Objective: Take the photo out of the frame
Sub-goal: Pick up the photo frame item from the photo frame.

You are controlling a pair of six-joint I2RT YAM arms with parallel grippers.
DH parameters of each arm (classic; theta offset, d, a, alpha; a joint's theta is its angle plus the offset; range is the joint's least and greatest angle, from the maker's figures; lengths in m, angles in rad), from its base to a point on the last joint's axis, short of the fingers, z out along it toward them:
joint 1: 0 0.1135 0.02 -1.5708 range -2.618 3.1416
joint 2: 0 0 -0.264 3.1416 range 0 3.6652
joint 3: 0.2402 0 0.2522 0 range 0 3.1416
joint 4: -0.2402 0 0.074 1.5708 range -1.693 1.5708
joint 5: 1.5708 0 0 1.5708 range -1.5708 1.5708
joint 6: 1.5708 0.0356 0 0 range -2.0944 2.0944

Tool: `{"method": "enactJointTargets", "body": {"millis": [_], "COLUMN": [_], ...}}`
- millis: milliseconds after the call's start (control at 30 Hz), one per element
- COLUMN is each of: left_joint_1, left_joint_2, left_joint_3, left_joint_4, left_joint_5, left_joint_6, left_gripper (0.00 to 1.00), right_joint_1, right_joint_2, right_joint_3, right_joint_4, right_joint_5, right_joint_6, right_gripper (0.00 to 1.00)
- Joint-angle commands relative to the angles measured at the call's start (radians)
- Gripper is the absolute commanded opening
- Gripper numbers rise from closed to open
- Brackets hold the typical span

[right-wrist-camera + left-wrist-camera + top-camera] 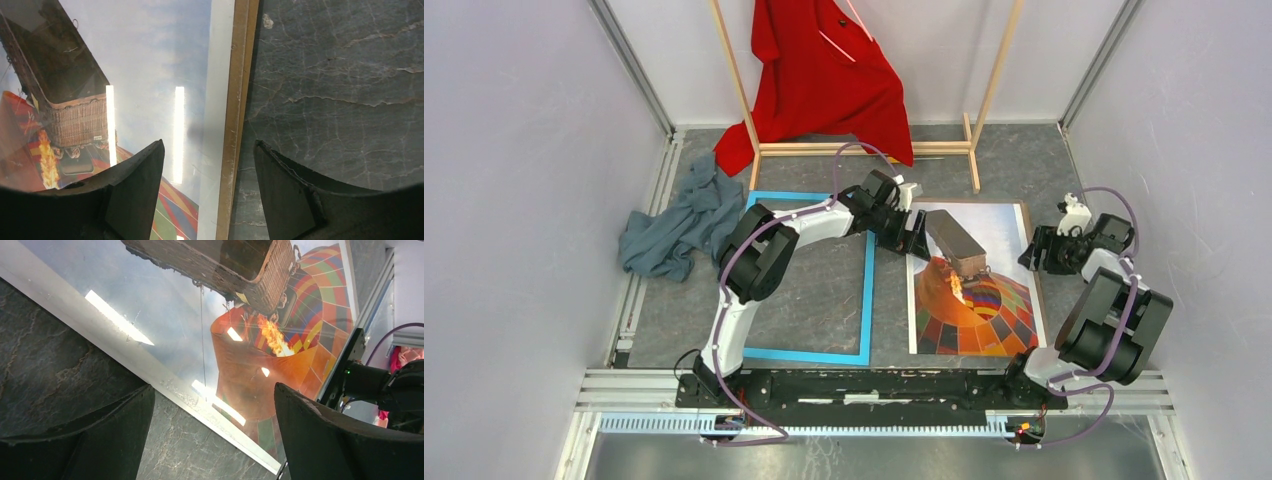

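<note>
The light blue frame [868, 290] lies flat on the dark table, left of centre, with bare table showing inside it. To its right the photo [984, 300] of an orange balloon lies face up, apart from the frame, on a brown backing board [1031, 262]. My left gripper [916, 238] is open at the photo's upper left edge; in the left wrist view the photo [200, 315] and its white border run between the left gripper's [215, 435] fingers. My right gripper [1036, 252] is open at the right edge; the photo [150, 60] and board edge [241, 100] lie below the right gripper [209, 170].
A red shirt [824, 80] hangs on a wooden rack [989, 90] at the back. A blue-grey cloth [679, 225] is crumpled at the left, beside the frame. Pale walls close in both sides. A metal rail [874, 385] runs along the near edge.
</note>
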Motion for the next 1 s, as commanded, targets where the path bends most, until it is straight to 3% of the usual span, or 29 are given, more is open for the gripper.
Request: {"method": "enactJointTargets", "body": {"millis": [0, 533, 733, 967], "left_joint_1": [-0.004, -0.002, -0.001, -0.001], "left_joint_2": [0.028, 0.019, 0.007, -0.015], "left_joint_3": [-0.048, -0.027, -0.011, -0.019], "left_joint_4": [0.048, 0.039, -0.006, -0.04], "left_joint_5": [0.062, 0.083, 0.039, -0.035], "left_joint_6": [-0.073, -0.034, 0.023, 0.082], "left_gripper": [0.95, 0.93, 0.93, 0.93], "right_joint_1": [-0.024, -0.105, -0.167, -0.286], "right_joint_2": [0.004, -0.003, 0.037, 0.05], "right_joint_3": [0.012, 0.049, 0.088, 0.106], "right_joint_4": [0.012, -0.014, -0.118, -0.293], "right_joint_5": [0.026, -0.045, -0.102, -0.123], "right_joint_6": [0.002, 0.007, -0.077, -0.329], "right_gripper": [0.72, 0.73, 0.73, 0.72]}}
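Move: The photo's middle lies about 12 cm right of the left hand, some 6 cm back and 2 cm below, its left edge just about under those fingers. From the right hand the same middle is roughly 11 cm to the left, 5 cm back and 3 cm down. The empty blue frame centres some 23 cm left of the left hand and 6 cm back; the rack's right foot stands about 21 cm ahead of that hand and 12 cm to its right. Sideways to the right and nearly level, the right hand draws off the photo's right edge, easing at first and then faster, some 5 cm right and 3 cm back, fingers staying partly open. The left hand, open and pointing down to the right, nudges barely a centimetre right and slightly back, a finger at the photo's left edge pushing it along, then eases back a little. ##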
